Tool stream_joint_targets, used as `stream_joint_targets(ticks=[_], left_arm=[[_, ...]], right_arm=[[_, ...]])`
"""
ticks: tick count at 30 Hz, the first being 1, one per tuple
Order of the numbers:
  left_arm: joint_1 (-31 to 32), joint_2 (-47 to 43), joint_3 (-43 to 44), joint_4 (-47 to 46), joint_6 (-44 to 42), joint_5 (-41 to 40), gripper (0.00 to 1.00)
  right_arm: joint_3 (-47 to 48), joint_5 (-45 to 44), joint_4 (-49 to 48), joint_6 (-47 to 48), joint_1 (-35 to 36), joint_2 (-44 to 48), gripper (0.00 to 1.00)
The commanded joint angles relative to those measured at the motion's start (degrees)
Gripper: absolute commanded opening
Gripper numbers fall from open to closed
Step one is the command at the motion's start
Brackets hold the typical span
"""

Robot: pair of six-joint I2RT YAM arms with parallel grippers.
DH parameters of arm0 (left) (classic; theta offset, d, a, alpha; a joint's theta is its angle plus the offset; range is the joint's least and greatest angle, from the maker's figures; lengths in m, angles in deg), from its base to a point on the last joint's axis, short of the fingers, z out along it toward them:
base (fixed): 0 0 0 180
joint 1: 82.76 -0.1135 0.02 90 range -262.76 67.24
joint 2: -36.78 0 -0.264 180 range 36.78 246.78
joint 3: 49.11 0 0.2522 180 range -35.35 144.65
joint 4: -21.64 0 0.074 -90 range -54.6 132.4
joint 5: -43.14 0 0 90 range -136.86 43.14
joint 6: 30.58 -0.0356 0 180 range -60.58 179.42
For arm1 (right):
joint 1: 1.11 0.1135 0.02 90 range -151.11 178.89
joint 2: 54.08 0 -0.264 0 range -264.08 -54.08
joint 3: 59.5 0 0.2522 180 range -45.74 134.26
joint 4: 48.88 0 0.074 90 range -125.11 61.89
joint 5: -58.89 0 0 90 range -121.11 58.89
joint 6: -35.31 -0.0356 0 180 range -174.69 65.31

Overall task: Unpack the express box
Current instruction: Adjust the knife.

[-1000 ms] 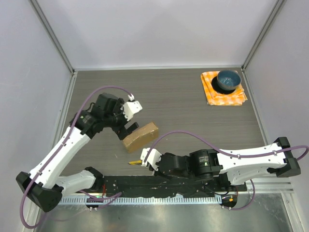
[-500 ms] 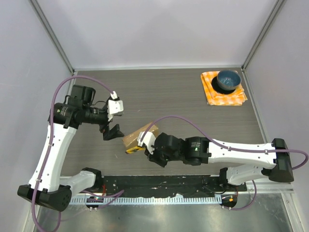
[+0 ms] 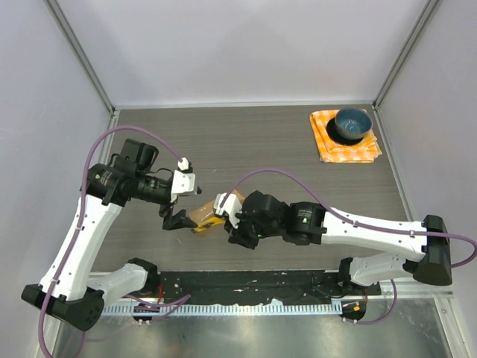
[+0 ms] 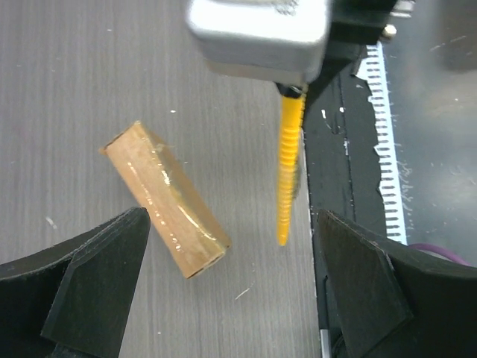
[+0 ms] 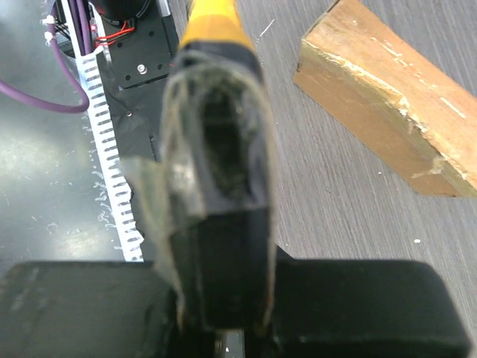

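The express box (image 3: 203, 214) is a small brown taped carton lying flat near the table's front; it also shows in the left wrist view (image 4: 165, 200) and the right wrist view (image 5: 387, 127). My right gripper (image 3: 226, 217) hangs over the box's near edge. It is shut on a black, tape-wrapped cutter (image 5: 216, 149) whose yellow tip (image 3: 208, 227) points left. The tip hangs just off the box's near side (image 4: 289, 168). My left gripper (image 3: 177, 219) is open just left of the box, holding nothing, fingers (image 4: 97, 291) wide apart.
A blue bowl (image 3: 352, 124) sits on an orange checked cloth (image 3: 344, 148) at the far right corner. The black base rail (image 3: 246, 287) with its white toothed strip (image 4: 384, 149) runs along the near edge, close to the cutter's tip.
My left gripper pulled off the box's left end and now hangs open just beside it. My right gripper carried the cutter forward from the rail to the box.
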Motion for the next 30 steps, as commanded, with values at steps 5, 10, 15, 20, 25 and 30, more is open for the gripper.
stream_joint_targets(ticks=[5,10,15,20,25,30], left_arm=[[3.06,0.16,-3.57,18.50,0.46,0.98,1.00],[3.15,2.79,-3.40,18.50,-0.59,2.12,1.00],[3.24,6.13,-3.05,18.50,-2.61,4.93,0.91],[3.41,7.54,-2.78,18.50,-3.23,4.58,0.61],[5.08,6.49,-2.78,18.41,-3.67,3.09,0.05],[5.08,6.14,-2.61,18.50,-2.88,2.38,0.00]], right_arm=[[3.17,-0.94,-0.79,4.96,-3.78,4.11,0.01],[4.75,0.19,-0.88,5.75,-4.31,3.50,0.01],[5.45,1.51,-0.88,5.49,-4.22,3.23,0.01],[5.11,1.16,-0.88,5.32,-4.22,3.67,0.01],[4.93,0.64,-1.40,5.23,-4.22,2.71,0.01],[4.23,-2.35,-5.61,3.30,-4.22,2.61,0.01]])
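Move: The right gripper holds the knife with its yellow free end sticking out some 10 cm to the left, about level in depth and height. From the open left gripper, that free end lies about 8 cm below, 4 cm back and 1 cm to the right. The cardboard box lies on the table roughly 6 cm ahead of the left hand, 3 cm to its right and 25 cm below. Raise the knife to meet the left hand: bring the right gripper forward and up, about 3.5 cm each way, keeping its grip. Meanwhile sink the wide-open left gripper about 4 cm, easing 2 cm to the right and rolling it some 10 degrees, then close its fingers to pinch the knife's yellow free end. ##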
